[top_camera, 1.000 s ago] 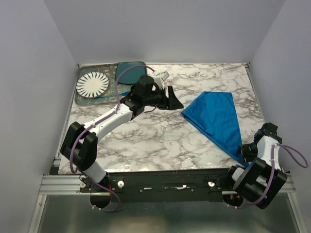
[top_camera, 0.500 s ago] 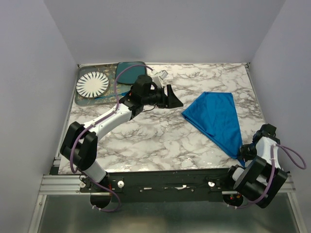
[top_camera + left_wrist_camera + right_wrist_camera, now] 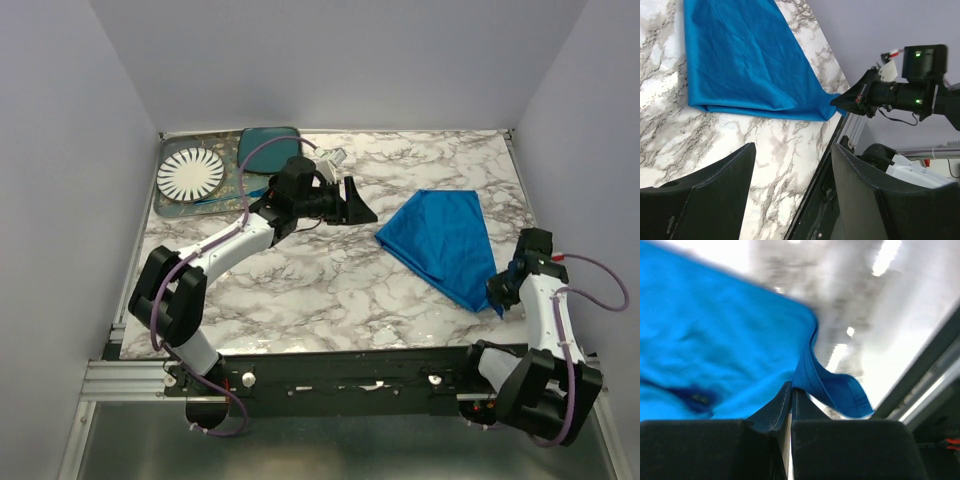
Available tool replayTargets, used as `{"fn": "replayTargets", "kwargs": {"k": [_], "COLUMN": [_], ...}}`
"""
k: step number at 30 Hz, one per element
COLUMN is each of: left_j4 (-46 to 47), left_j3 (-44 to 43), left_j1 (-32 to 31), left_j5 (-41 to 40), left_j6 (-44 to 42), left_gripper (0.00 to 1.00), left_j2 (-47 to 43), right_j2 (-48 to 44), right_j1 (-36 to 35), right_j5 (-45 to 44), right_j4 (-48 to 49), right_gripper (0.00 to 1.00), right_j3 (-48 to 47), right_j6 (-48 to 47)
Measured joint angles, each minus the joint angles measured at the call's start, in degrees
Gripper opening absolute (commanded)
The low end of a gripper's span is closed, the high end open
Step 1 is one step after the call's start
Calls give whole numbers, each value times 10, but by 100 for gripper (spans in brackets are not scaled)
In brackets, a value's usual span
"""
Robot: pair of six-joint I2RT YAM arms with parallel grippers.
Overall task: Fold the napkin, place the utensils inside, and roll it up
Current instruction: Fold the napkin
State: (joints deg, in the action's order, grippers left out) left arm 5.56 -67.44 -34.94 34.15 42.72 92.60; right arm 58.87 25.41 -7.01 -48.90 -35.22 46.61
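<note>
The blue napkin (image 3: 445, 240) lies folded into a rough triangle on the right of the marble table, its narrow corner pointing to the near right edge. My right gripper (image 3: 497, 296) is shut on that corner; in the right wrist view the cloth (image 3: 715, 350) curls up from between the closed fingers of the gripper (image 3: 791, 390). Mid-table, left of the napkin, my left gripper (image 3: 360, 205) hangs open, holding nothing. In its own view the gripper (image 3: 792, 150) faces the napkin (image 3: 740, 65). A slim fork (image 3: 232, 196) rests on the tray at the far left.
A tray (image 3: 170, 208) at the far left corner carries a white striped plate (image 3: 190, 175). A dark teal plate (image 3: 268, 140) sits to the right of it. The table's near edge and metal rail run just below the right gripper. Walls close in on three sides.
The right gripper closed on the napkin's near corner and moved up from the table's near edge, pulling the corner with it. The left arm barely moved.
</note>
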Motion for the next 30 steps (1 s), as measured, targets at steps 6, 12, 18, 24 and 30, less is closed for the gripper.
{"fn": "replayTargets", "kwargs": {"k": [6,12,18,24,30], "left_j4": [0,-1,-1,-1,-6], "left_j3": [1,2,4,5,5], "left_j1": [0,0,0,0,0], "left_j5": [0,0,0,0,0], "left_j6": [-1,0,0,0,-8], "left_gripper": [71,71,71,71,71], "left_j2": [17,38,45,45,45], "right_j2": [1,34,86,104,117], "right_j1": [-146,-283,-352,-387,-407], "right_j5": [-34,-65,-97,-108,-118], "right_j4": [18,74,108,139,157], "right_gripper": [9,9,9,9,9], "right_j3": [-61,-83,-119,-134,-153], "right_j6": [-24,-93,-146,-202,-240]}}
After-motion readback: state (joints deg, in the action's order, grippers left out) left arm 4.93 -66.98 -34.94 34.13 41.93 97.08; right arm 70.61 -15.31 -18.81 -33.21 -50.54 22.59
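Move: My right hand already pinches the napkin's near right corner, about 4 cm off the table. The napkin's middle, which I fold towards, lies roughly 16 cm ahead, 12 cm left and 4 cm below; the near tip of its folded flap is some 6 cm ahead and 14 cm left, and its left corner about 17 cm ahead and 28 cm left. From my left hand, the napkin's middle is about 18 cm right, 2 cm ahead and 22 cm below. Keeping the corner pinched, I sweep my right hand about 13 cm forward and 11 cm left while rising some 7 cm, fast at first and then easing, to carry the corner over towards the napkin's middle. On the way I turn that wrist roughly 55 degrees counter-clockwise and tilt it somewhat. My open, empty left hand sinks about 4 cm. ##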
